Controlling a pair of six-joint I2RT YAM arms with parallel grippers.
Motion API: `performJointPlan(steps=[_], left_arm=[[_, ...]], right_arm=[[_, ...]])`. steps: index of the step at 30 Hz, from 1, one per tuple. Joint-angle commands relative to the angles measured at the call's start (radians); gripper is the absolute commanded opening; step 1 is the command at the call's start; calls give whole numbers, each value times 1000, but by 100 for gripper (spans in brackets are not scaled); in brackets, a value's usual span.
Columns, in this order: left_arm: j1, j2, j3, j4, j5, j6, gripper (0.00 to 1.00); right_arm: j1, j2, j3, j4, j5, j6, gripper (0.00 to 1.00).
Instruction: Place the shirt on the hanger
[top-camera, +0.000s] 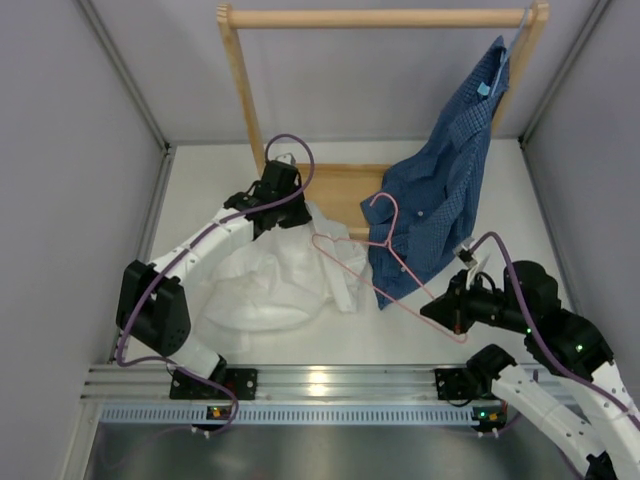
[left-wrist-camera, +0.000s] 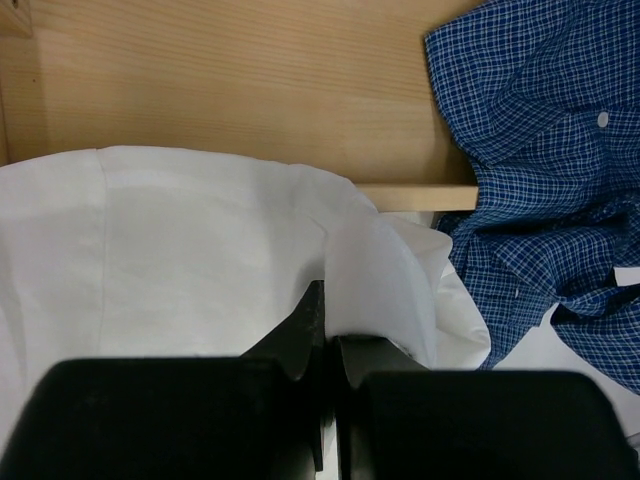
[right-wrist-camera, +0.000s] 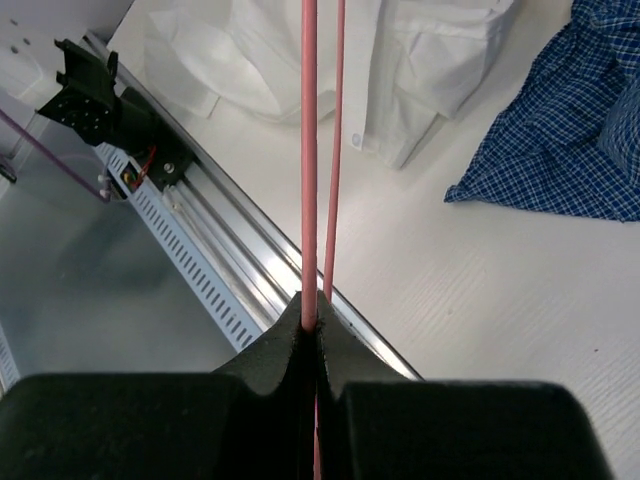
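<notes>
The white shirt (top-camera: 265, 280) lies crumpled on the table at centre left. My left gripper (top-camera: 272, 205) is shut on a fold of the shirt (left-wrist-camera: 200, 260) at its far edge, beside the wooden rack base (left-wrist-camera: 230, 80). The pink hanger (top-camera: 385, 265) is held above the table, its hook toward the rack and one end over the shirt. My right gripper (top-camera: 452, 305) is shut on the hanger's near right corner. In the right wrist view the pink hanger wire (right-wrist-camera: 310, 150) runs straight up from the closed right gripper (right-wrist-camera: 312, 310) toward the shirt (right-wrist-camera: 300, 50).
A wooden clothes rack (top-camera: 380, 18) stands at the back. A dark blue checked shirt (top-camera: 445, 190) hangs from its right end on a pale blue hanger (top-camera: 505, 55) and drapes onto the table. A metal rail (top-camera: 320, 385) runs along the near edge. Grey walls (top-camera: 60, 180) enclose both sides.
</notes>
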Motion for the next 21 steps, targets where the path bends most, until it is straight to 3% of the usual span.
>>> performJointPlan(steps=[1, 11, 15, 21], left_arm=[[6, -1, 18, 72, 9, -24, 0], [6, -27, -28, 88, 38, -1, 0], [4, -31, -35, 88, 150, 30, 0], [-22, -82, -38, 80, 322, 136, 0]], right_arm=[[-14, 24, 1, 143, 83, 47, 0], [-14, 125, 12, 178, 292, 23, 0], [-6, 163, 30, 154, 286, -26, 0], [-4, 211, -5, 262, -55, -91, 0]])
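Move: My right hand grips one end of the hanger; the neckline of the white shirt, held by my left hand, lies from it about 25 cm ahead, 23 cm left and some 7 cm lower. The blue shirt's lower part hangs 24 cm ahead and 2 cm left, 15 cm below. From my left hand, the hanger's free end is roughly 6 cm back, 4 cm right and slightly higher, with the rack's wooden base 7 cm ahead, 14 cm below. I feed the hanger's free end in under the shirt's neckline: my right hand drives it forward some 6 cm, swinging it about 10 degrees clockwise, then sinks a little, eases left and turns partly back. Late on, my left hand, still pinching the shirt, draws it about 3 cm right and back to meet the hanger, turning 10 degrees clockwise. Both grips stay shut. ##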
